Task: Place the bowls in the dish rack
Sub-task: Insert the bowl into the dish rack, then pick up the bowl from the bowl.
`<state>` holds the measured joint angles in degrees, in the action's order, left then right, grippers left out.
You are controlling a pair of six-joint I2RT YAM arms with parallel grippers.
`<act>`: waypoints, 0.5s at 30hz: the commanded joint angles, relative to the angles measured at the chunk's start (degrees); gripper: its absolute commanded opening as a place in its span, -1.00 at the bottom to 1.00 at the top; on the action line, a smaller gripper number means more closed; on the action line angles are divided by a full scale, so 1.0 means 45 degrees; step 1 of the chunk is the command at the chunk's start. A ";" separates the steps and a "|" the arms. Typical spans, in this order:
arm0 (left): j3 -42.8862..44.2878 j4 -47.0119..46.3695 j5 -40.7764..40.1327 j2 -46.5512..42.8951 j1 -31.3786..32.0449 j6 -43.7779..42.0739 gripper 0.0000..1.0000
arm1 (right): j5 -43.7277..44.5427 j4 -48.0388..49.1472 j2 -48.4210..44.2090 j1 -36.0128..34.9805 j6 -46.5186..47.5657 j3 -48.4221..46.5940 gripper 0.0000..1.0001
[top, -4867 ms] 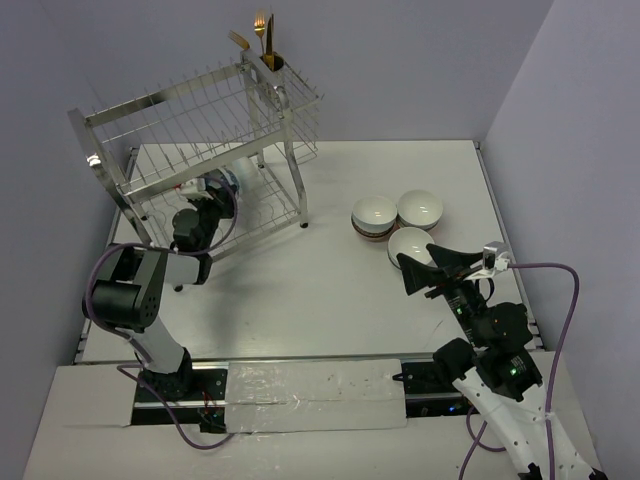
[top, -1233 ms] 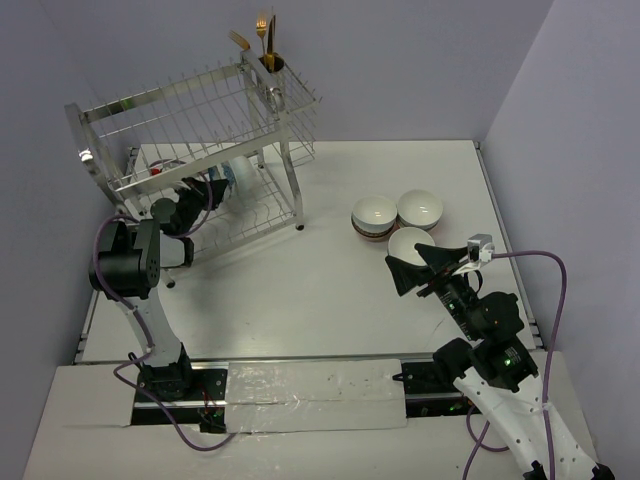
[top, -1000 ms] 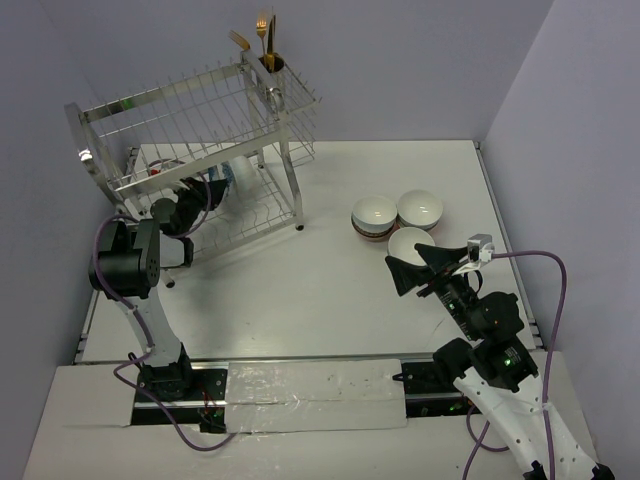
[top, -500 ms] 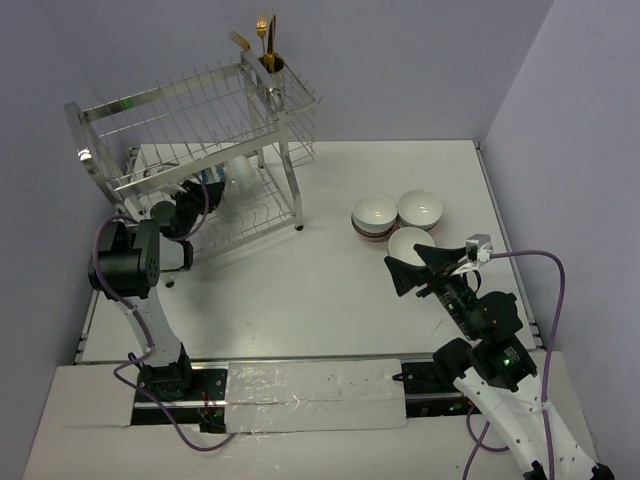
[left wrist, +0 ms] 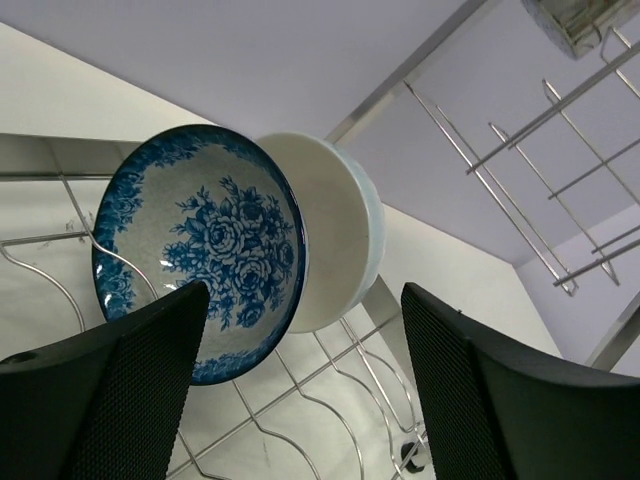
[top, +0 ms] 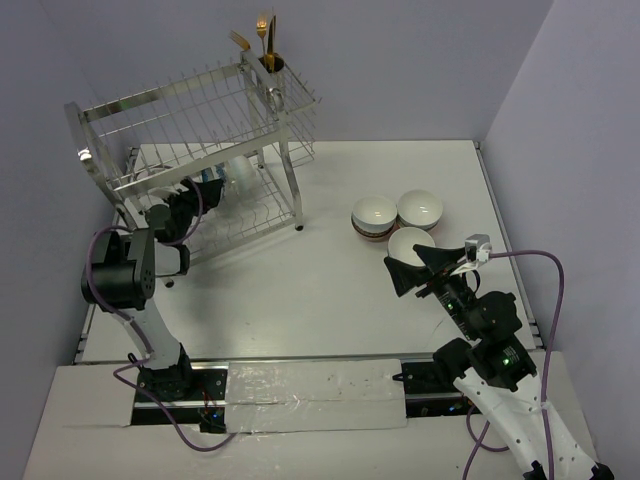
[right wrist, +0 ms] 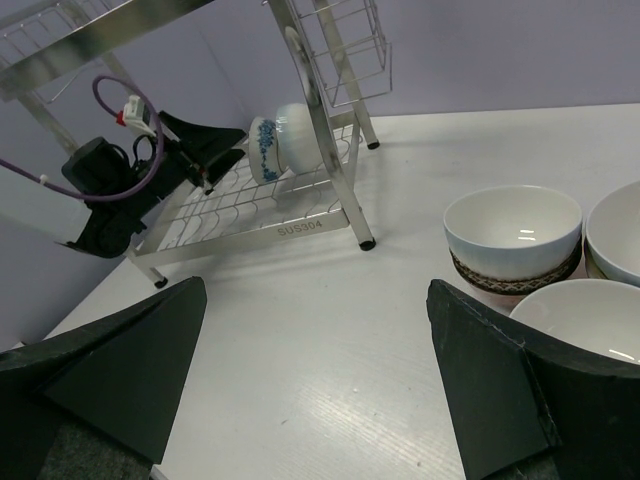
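Note:
The dish rack [top: 190, 130] stands at the back left. On its lower shelf a blue-flowered bowl [left wrist: 200, 265] stands on edge in the tines, with a white bowl [left wrist: 335, 235] nested behind it. My left gripper [left wrist: 305, 400] is open just in front of them; its fingers [left wrist: 110, 400] hold nothing. Three white bowls rest on the table at the right: one with a brown band [right wrist: 512, 235], one at the edge of the right wrist view [right wrist: 615, 230] and a nearer one [right wrist: 575, 315]. My right gripper [right wrist: 315, 380] hovers open and empty beside the nearer bowl [top: 410, 243].
A cutlery cup with gold utensils [top: 268, 45] sits on the rack's top right corner. The rack's legs [right wrist: 362, 235] stand on the white table [top: 300, 290]. Walls close in the table at the left, back and right.
My left gripper has opened and let go of the blue-flowered bowl, which stays standing in the lower shelf. The right arm has moved only slightly.

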<state>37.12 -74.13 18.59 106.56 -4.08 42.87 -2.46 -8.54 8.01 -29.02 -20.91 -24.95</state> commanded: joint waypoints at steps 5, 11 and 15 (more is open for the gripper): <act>-0.0203 0.1315 -0.1454 -0.1395 -0.0071 -0.0639 0.95 | -0.0137 0.0549 -0.0120 -0.0095 0.0173 0.0037 0.97; -0.0008 0.3303 -0.2977 -0.2117 0.0202 -0.0874 0.99 | -0.0137 0.0569 -0.0140 -0.0095 0.0193 0.0056 0.97; 0.0771 0.4869 -0.3699 -0.2294 0.0593 -0.1556 0.98 | -0.0176 0.0588 -0.0159 -0.0095 0.0173 0.0075 0.97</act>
<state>37.50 -58.24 6.26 98.41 -2.72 39.35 -2.66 -8.51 7.97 -29.02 -20.91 -24.95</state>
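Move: The blue-patterned bowl, already released and standing on edge in the rack's lower tier, is about 6 cm ahead of the left hand, roughly 1 cm to its left and 2 cm below the hand point. Beside it the white bowl stands some 8 cm ahead and 5 cm to the right of that hand. From the right hand the patterned bowl lies about 33 cm ahead, 40 cm to the left and 15 cm lower. No bowl is held: the left hand, already free of the patterned bowl, sidles about 2.5 cm to its left in front of that bowl's open side. It rises slightly and sinks back as it goes. The fingers spread from mostly open to fully open, while the wrist swings counter-clockwise some 10 degrees and tips down a little. ##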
